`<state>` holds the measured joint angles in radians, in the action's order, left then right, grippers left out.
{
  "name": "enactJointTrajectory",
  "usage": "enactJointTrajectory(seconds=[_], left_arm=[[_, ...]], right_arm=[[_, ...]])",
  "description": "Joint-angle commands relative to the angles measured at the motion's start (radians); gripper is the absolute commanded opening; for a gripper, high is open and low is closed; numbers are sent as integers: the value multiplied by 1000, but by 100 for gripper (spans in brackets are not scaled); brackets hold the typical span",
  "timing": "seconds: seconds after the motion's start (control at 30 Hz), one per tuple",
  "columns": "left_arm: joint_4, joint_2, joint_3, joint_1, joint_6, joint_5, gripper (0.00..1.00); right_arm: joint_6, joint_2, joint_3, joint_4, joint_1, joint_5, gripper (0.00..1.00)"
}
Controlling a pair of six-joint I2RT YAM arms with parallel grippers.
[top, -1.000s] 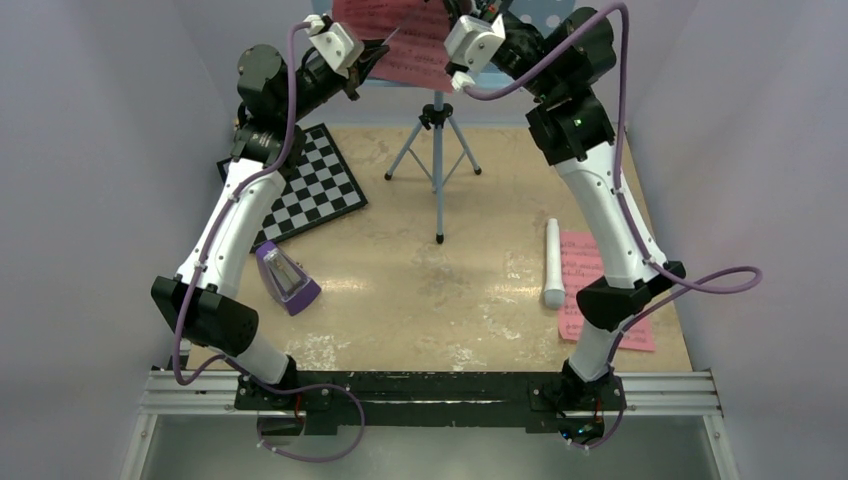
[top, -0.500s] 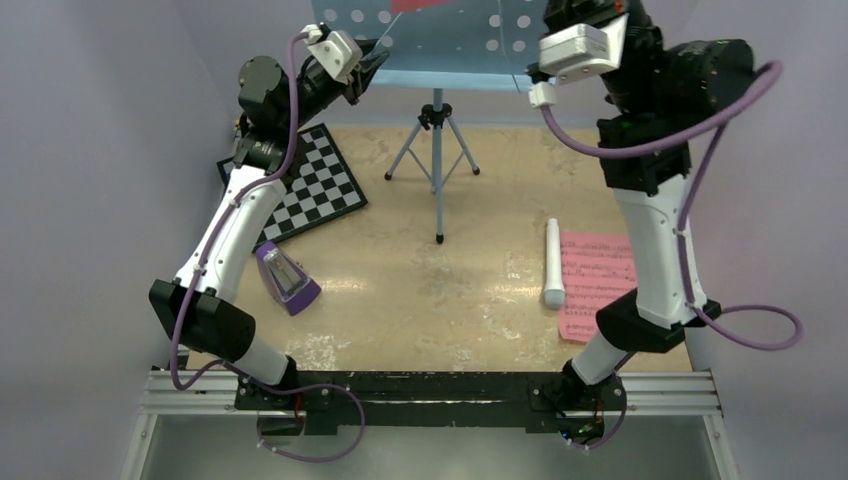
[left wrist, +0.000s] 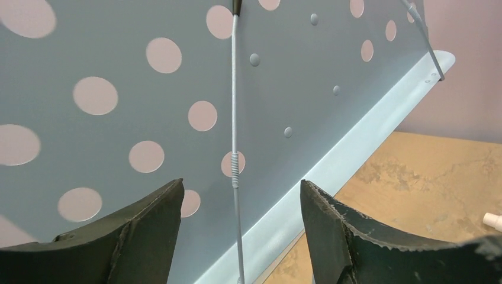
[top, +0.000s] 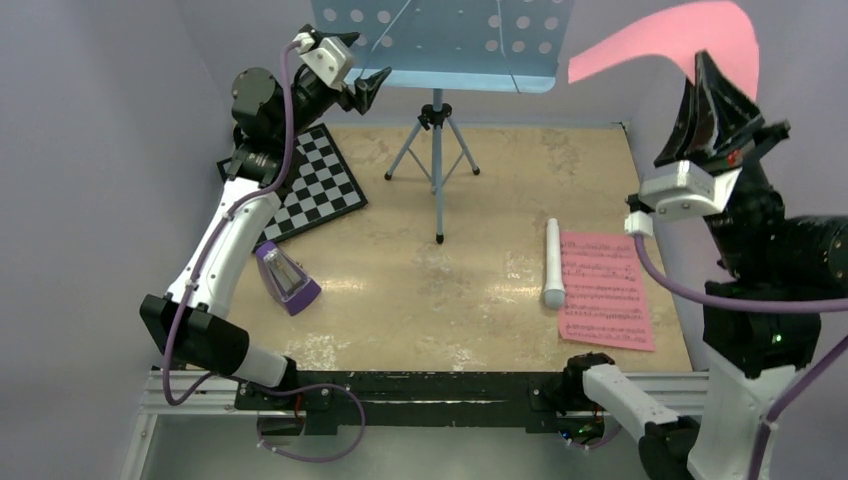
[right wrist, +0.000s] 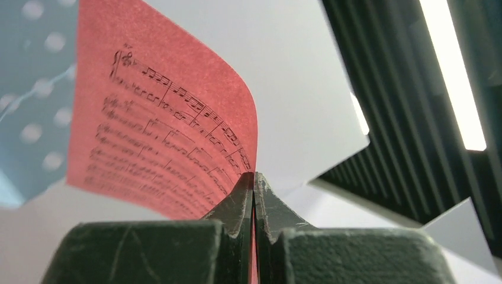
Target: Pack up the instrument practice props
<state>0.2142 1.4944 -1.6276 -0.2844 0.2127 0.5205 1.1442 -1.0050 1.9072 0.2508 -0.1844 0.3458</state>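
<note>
The light-blue perforated music stand (top: 440, 45) rises on its thin tripod (top: 436, 150) at the back. My left gripper (top: 372, 88) is open at the desk's lower left corner; a thin wire page holder (left wrist: 235, 148) lies between its fingers (left wrist: 148, 231), untouched. My right gripper (top: 712, 85) is shut on a pink sheet-music page (top: 665, 45), held high at the right, the paper curling left (right wrist: 160, 136). A second pink page (top: 603, 288) lies flat on the table, beside the white recorder-like tube (top: 552, 262). The purple metronome-like wedge (top: 287, 278) stands at the left.
A black-and-white chessboard (top: 310, 190) lies at the back left under the left arm. Grey walls close in the tan tabletop (top: 440, 290) on three sides. The arms' mounting rail (top: 430, 392) runs along the near edge.
My left gripper opened beside the stand. My right arm swung from the stand out to the right, carrying the pink page off the desk, which now shows bare.
</note>
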Motion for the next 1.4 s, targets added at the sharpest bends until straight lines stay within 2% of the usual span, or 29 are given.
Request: enactJointTrajectory(seconds=[0.0,0.2,0.33,0.47,0.67,0.87,0.93,1.03,1.17,1.27,1.37], left_arm=[[69,-107,38,-4,35,-74,76],[77,-154,55,-4,59,-114,77],[100,-176,76,-4,73,-138,78],[120,-188,104,-4,80,-162,78],[117,-207,122,-4,100,-163,79],[117,-211,134,-4,107,-162,79],[124,-208,139,-4,104,-161,79],[121,-203,131,-4,102,-163,79],[89,-196,106,-4,119,-157,79],[70,-194,101,-4,143,-162,79],[54,-193,95,-4,166,-171,79]], right_arm=[[-32,133,-195,209,83,-84,0],[-135,294,-453,368,238,-111,0],[-162,360,-599,508,391,11,0],[-156,345,-633,717,541,180,0],[31,265,-579,1096,786,454,0],[286,89,-304,1578,848,540,0],[354,51,-269,1660,851,525,0],[328,31,-330,1571,857,465,0],[256,11,-497,1281,866,346,0],[294,-18,-616,1113,866,284,0],[368,-90,-692,1019,866,246,0]])
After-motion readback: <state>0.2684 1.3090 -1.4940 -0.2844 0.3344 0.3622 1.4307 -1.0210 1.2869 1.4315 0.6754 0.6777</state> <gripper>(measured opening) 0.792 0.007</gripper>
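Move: The music sheet lying on the table is far below the right hand, some 70 cm down, about 8 cm farther out and 12 cm to its right. At about the same depth, the white microphone lies roughly 14 cm ahead and 2 cm right of that hand; the music stand's lip is some 31 cm ahead, 25 cm left and 28 cm lower. From the left hand, the table sheet lies about 15 cm back, 50 cm right and 51 cm below. Keeping its pinch on the second music sheet, the right hand swings down some 46 cm and about 12 cm right towards the sheet on the table, checking with a short rise partway. Its wrist pitches over by about 90 degrees until the fingers point forward and down. The open left hand backs up and left, away from the music stand. ##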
